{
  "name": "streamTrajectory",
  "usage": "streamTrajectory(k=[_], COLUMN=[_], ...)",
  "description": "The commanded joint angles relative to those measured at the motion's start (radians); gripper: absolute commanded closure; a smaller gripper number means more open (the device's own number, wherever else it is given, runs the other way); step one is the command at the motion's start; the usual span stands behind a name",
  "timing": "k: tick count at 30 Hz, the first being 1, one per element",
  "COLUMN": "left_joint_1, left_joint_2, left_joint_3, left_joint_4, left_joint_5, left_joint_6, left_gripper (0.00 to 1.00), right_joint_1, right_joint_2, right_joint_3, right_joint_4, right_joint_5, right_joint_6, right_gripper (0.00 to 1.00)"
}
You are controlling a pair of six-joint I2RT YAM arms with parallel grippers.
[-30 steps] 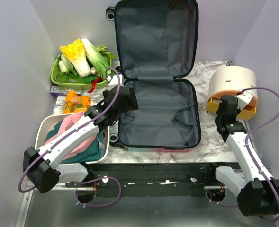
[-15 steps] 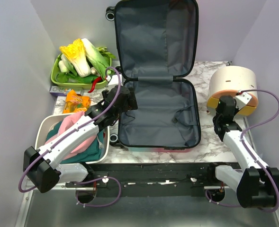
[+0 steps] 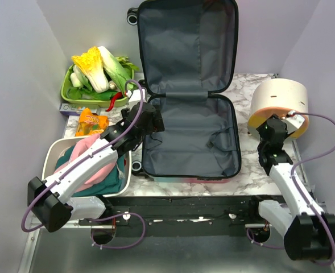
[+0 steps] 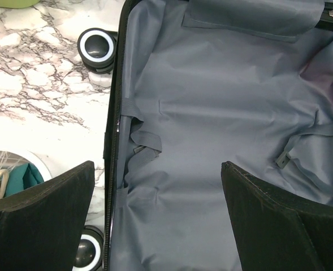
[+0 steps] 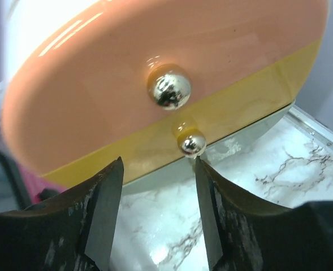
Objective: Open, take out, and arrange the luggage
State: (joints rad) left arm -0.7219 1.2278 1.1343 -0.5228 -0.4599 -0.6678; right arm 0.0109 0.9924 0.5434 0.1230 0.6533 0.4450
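Note:
The luggage (image 3: pixel 190 136) lies open on the marble table, its lid (image 3: pixel 187 45) standing against the back wall and its dark grey lining (image 4: pixel 211 113) bare. My left gripper (image 3: pixel 150 122) hangs over its left rim, jaws wide open (image 4: pixel 158 166) with only lining between them. Two black wheels (image 4: pixel 97 49) sit outside that rim. My right gripper (image 3: pixel 268 129) is open (image 5: pixel 158 164) in front of the cream cylindrical container (image 3: pixel 278 99). A small silver knob (image 5: pixel 191 144) on the container's yellow drawer (image 5: pixel 234 107) sits just at the right fingertip.
A white basin (image 3: pixel 53 149) with folded clothes sits at the front left, under my left arm. Behind it are an orange snack packet (image 3: pixel 91 121) and a green tray (image 3: pixel 67 91) of vegetables. An orange drawer front (image 5: pixel 98 73) with its own knob (image 5: pixel 168 87) sits above the yellow one.
My right gripper has barely moved by the cream container, but its jaws have spread wider. The left arm has barely shifted.

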Motion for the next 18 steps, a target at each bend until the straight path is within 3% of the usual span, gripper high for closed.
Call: streamTrajectory(k=[1, 2, 3, 5, 8, 18], left_joint_1=[0.003, 0.001, 0.002, 0.003, 0.001, 0.001], left_joint_2=[-0.039, -0.045, -0.05, -0.056, -0.067, -0.278], left_joint_3=[0.01, 0.007, -0.004, -0.01, 0.002, -0.068], left_joint_4=[-0.029, -0.026, -0.013, 0.003, -0.016, -0.215], left_joint_5=[-0.037, -0.037, -0.033, -0.026, -0.036, -0.143], left_joint_6=[-0.012, -0.012, -0.015, -0.015, -0.033, -0.13], left_gripper=[0.01, 0.01, 0.01, 0.01, 0.01, 0.01], right_joint_1=[-0.006, -0.006, -0.008, -0.006, -0.006, -0.006], right_joint_2=[-0.156, -0.184, -0.207, -0.267, -0.316, -0.393], right_joint_3=[0.029, 0.033, 0.039, 0.081, 0.141, 0.283], right_joint_4=[-0.21, -0.22, -0.229, -0.301, -0.404, -0.514], right_joint_5=[-0.215, -0.36, -0.433, -0.564, -0.638, -0.762], right_joint_6=[-0.024, -0.111, -0.155, -0.195, -0.21, -0.229], right_gripper=[0.34, 0.12, 0.0, 0.0, 0.0, 0.0])
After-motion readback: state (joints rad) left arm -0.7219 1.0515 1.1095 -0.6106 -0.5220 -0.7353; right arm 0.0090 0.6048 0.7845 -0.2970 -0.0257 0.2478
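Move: The lower knob of the cream drawer cabinet is roughly 4 cm ahead of the right hand, at about its height; the middle of the open suitcase's lower shell lies some 34 cm to its left, 5 cm back and 10 cm lower. From the left hand, that knob is about 46 cm right, 4 cm ahead and 6 cm lower; the shell's middle is 12 cm right, 4 cm back and 15 cm down. The right hand leaves the cabinet's knobs, rising about 12 cm and swinging some 10 cm left towards the open suitcase while drawing back, as it turns about 40 degrees counter-clockwise and its half-open fingers spread wide. The empty left hand, fingers still wide, eases left, up and back by roughly 3 cm each, away from the middle of the suitcase. ##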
